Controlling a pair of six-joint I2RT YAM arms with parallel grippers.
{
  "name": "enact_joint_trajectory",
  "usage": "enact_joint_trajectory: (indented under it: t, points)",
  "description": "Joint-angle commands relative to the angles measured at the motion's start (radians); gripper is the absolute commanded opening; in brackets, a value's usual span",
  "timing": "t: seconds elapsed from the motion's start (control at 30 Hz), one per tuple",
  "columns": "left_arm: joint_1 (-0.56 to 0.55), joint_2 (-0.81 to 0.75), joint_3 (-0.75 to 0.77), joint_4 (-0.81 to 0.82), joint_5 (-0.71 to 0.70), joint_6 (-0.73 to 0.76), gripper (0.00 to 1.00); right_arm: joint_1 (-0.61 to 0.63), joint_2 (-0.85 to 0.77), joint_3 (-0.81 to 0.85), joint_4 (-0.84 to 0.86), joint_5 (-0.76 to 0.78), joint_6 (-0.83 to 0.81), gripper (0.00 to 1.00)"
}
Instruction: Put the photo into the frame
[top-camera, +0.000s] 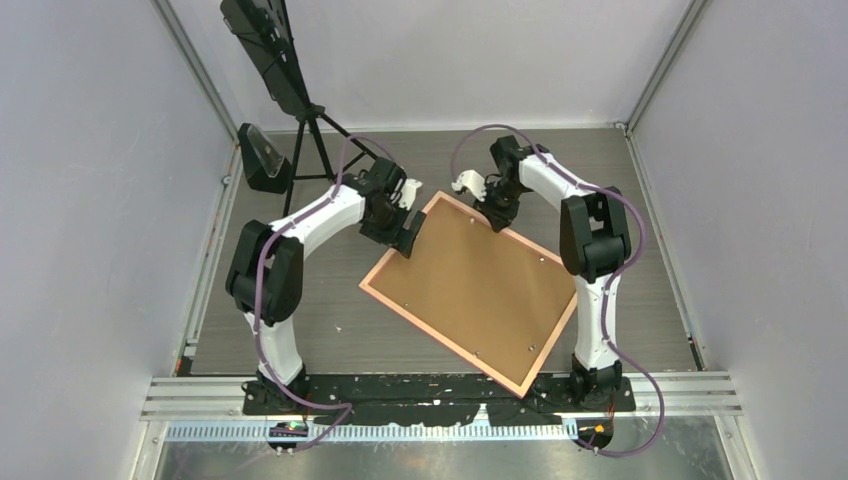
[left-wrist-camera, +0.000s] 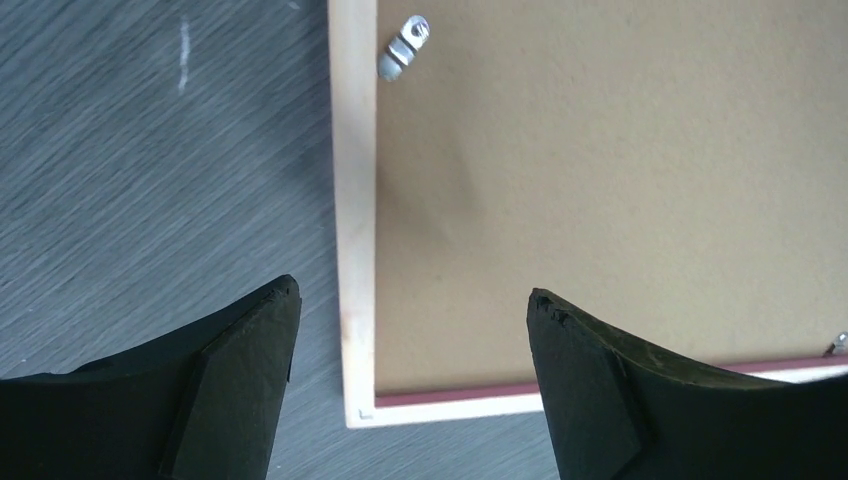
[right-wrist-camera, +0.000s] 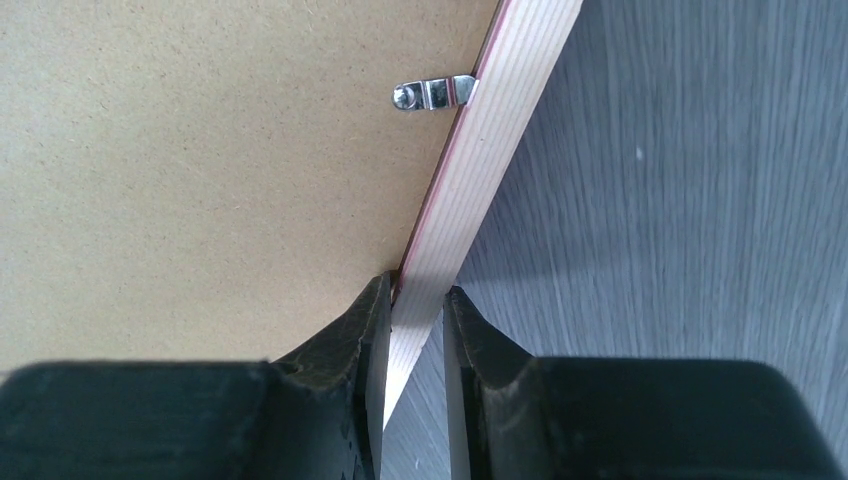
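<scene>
The salmon-pink frame (top-camera: 440, 342) lies back up on the grey table, with a plain brown backing board (top-camera: 470, 285) filling it. The photo is hidden. My left gripper (top-camera: 408, 240) hangs open over the frame's far left corner; in the left wrist view its fingers straddle that corner (left-wrist-camera: 354, 200) without touching it, the gripper (left-wrist-camera: 413, 300) holding nothing. My right gripper (top-camera: 493, 215) is at the far edge. In the right wrist view it (right-wrist-camera: 415, 295) is shut on the pale frame rail (right-wrist-camera: 490, 150), next to a metal turn clip (right-wrist-camera: 432, 94).
A black tripod (top-camera: 313, 140) carrying a dark device stands at the back left, with a black holder (top-camera: 262, 158) beside it. A tiny white speck (top-camera: 467, 181) lies left of the frame. Grey walls close in both sides, and a metal rail (top-camera: 440, 395) runs along the near edge.
</scene>
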Motion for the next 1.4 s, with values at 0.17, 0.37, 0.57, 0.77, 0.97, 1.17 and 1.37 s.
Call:
enact_joint_trajectory:
  t: [0.17, 0.37, 0.57, 0.77, 0.97, 1.17, 1.37]
  points:
    - [0.037, 0.05, 0.031, 0.031, -0.092, 0.035, 0.82, 0.082, 0.022, 0.065, 0.049, -0.083, -0.051, 0.05]
    - [0.041, 0.111, 0.081, 0.006, -0.109, 0.071, 0.78, 0.095, 0.01, 0.041, 0.066, -0.109, -0.043, 0.05]
    - [0.045, 0.161, 0.131, -0.008, -0.089, 0.065, 0.72, 0.097, -0.008, 0.002, 0.084, -0.12, -0.035, 0.06]
    - [0.052, 0.175, 0.133, -0.009, -0.082, 0.066, 0.66, 0.097, -0.023, -0.022, 0.092, -0.109, -0.036, 0.05]
    - [0.065, 0.184, 0.141, -0.012, -0.076, 0.066, 0.61, 0.098, -0.028, -0.032, 0.096, -0.105, -0.033, 0.06]
    - [0.071, 0.198, 0.153, -0.011, -0.073, 0.065, 0.56, 0.098, -0.032, -0.041, 0.1, -0.102, -0.031, 0.05]
    - [0.071, 0.214, 0.174, -0.017, -0.066, 0.063, 0.54, 0.099, -0.032, -0.042, 0.1, -0.1, -0.03, 0.05]
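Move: The left hand hangs open near the frame's left short side, whose middle, with a small metal clip, is some 8 cm ahead, 3 cm to the right and 7 cm below. The frame's left corner is about 4 cm back and 7 cm left of this hand. The right hand already pinches the far long side and is taken to a spot some 5 cm to its left; that side's nearest clip is about 2 cm ahead and 6 cm left. The right hand keeps its pinch on the far long side and drags the frame about 5 cm to the left with a slight counter-clockwise turn, then stays there holding it. Meanwhile the left hand sinks about 4.5 cm, going left at first and then forward, until its fingers hover over either side of the left short rail just short of the clip, the wrist tilting slightly and the fingers narrowing from wide to about half open without gripping. ##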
